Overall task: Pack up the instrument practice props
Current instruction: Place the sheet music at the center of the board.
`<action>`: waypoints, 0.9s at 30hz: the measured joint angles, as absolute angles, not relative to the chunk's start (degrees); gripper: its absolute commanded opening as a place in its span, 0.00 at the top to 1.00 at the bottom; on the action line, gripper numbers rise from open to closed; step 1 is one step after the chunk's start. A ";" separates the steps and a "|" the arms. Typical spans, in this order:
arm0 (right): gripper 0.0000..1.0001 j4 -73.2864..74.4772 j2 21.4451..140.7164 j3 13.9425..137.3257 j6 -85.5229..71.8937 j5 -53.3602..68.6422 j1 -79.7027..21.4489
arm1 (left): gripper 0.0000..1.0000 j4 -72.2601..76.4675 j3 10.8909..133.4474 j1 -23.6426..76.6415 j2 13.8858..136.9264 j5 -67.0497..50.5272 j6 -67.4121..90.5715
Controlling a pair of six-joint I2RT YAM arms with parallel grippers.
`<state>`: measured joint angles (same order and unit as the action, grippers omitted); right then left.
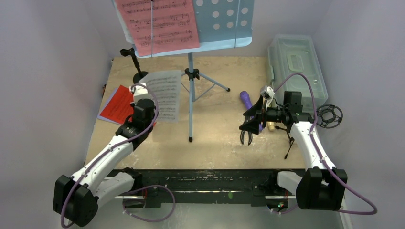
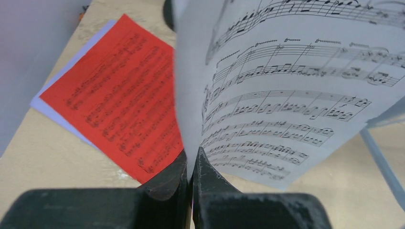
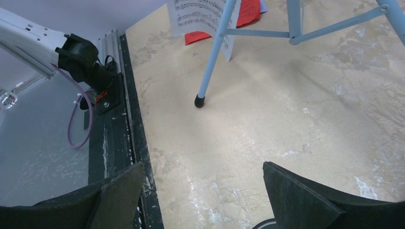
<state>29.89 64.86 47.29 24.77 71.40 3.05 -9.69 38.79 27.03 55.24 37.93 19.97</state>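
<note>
My left gripper [image 1: 144,99] [image 2: 191,155] is shut on the lower edge of a white sheet-music page [image 1: 165,95] [image 2: 286,95], held up off the table. A red page [image 1: 118,105] [image 2: 119,100] lies flat on a pale sheet at the left edge. The light-blue music desk [image 1: 224,21] carries a pink-red page [image 1: 157,24] on its tripod legs [image 1: 191,95] [image 3: 212,62]. My right gripper [image 1: 246,137] [image 3: 203,164] hangs open over the black pliers, in front of the purple microphone [image 1: 246,99]. A cream microphone [image 1: 271,127] peeks from behind it. A black mic tripod [image 1: 289,138] lies beside the right arm.
The black round-base pole [image 1: 138,71] stands at the back left. A translucent grey-green box [image 1: 296,62] sits closed at the back right, with a black ring-shaped mic holder [image 1: 329,116] near it. The black rail [image 3: 119,124] runs along the table's near edge.
</note>
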 measured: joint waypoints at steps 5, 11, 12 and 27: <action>0.01 30.11 64.86 47.40 25.30 71.33 3.05 | 1.00 -8.23 38.79 19.44 58.96 37.74 20.53; 0.01 30.94 64.86 47.66 26.24 71.22 3.05 | 1.00 -6.26 39.13 9.52 64.71 34.85 22.76; 0.01 31.14 64.86 47.66 26.44 71.22 3.05 | 1.00 -6.00 39.38 8.12 65.78 34.26 23.49; 0.01 33.36 64.86 47.99 28.45 71.20 3.05 | 0.44 -12.62 46.98 -2.20 80.40 33.85 38.48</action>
<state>33.36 64.86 47.99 28.45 71.20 3.05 -12.62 46.98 -2.20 80.40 33.85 38.48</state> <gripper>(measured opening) 0.987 0.298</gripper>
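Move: The left hand keeps the white sheet music pinched by its left edge. The red sheet with the lavender one beneath, where the white one is going, is centred about 7 cm to its left, 2 cm ahead and 17 cm below. The black mic stand's base is roughly 18 cm ahead and 2 cm left; the music stand's nearest foot is some 14 cm ahead and 10 cm right. From the idle right hand, the red sheet is about 57 cm left and 12 cm ahead. Still pinching the white sheet music, the left hand sweeps it some 14 cm to the left while sinking about 9 cm, laying it down over the red sheet. The wrist turns roughly 35 degrees counter-clockwise on the way, and right at the end the fingers begin to part, reaching about a third open around the sheet's edge. ##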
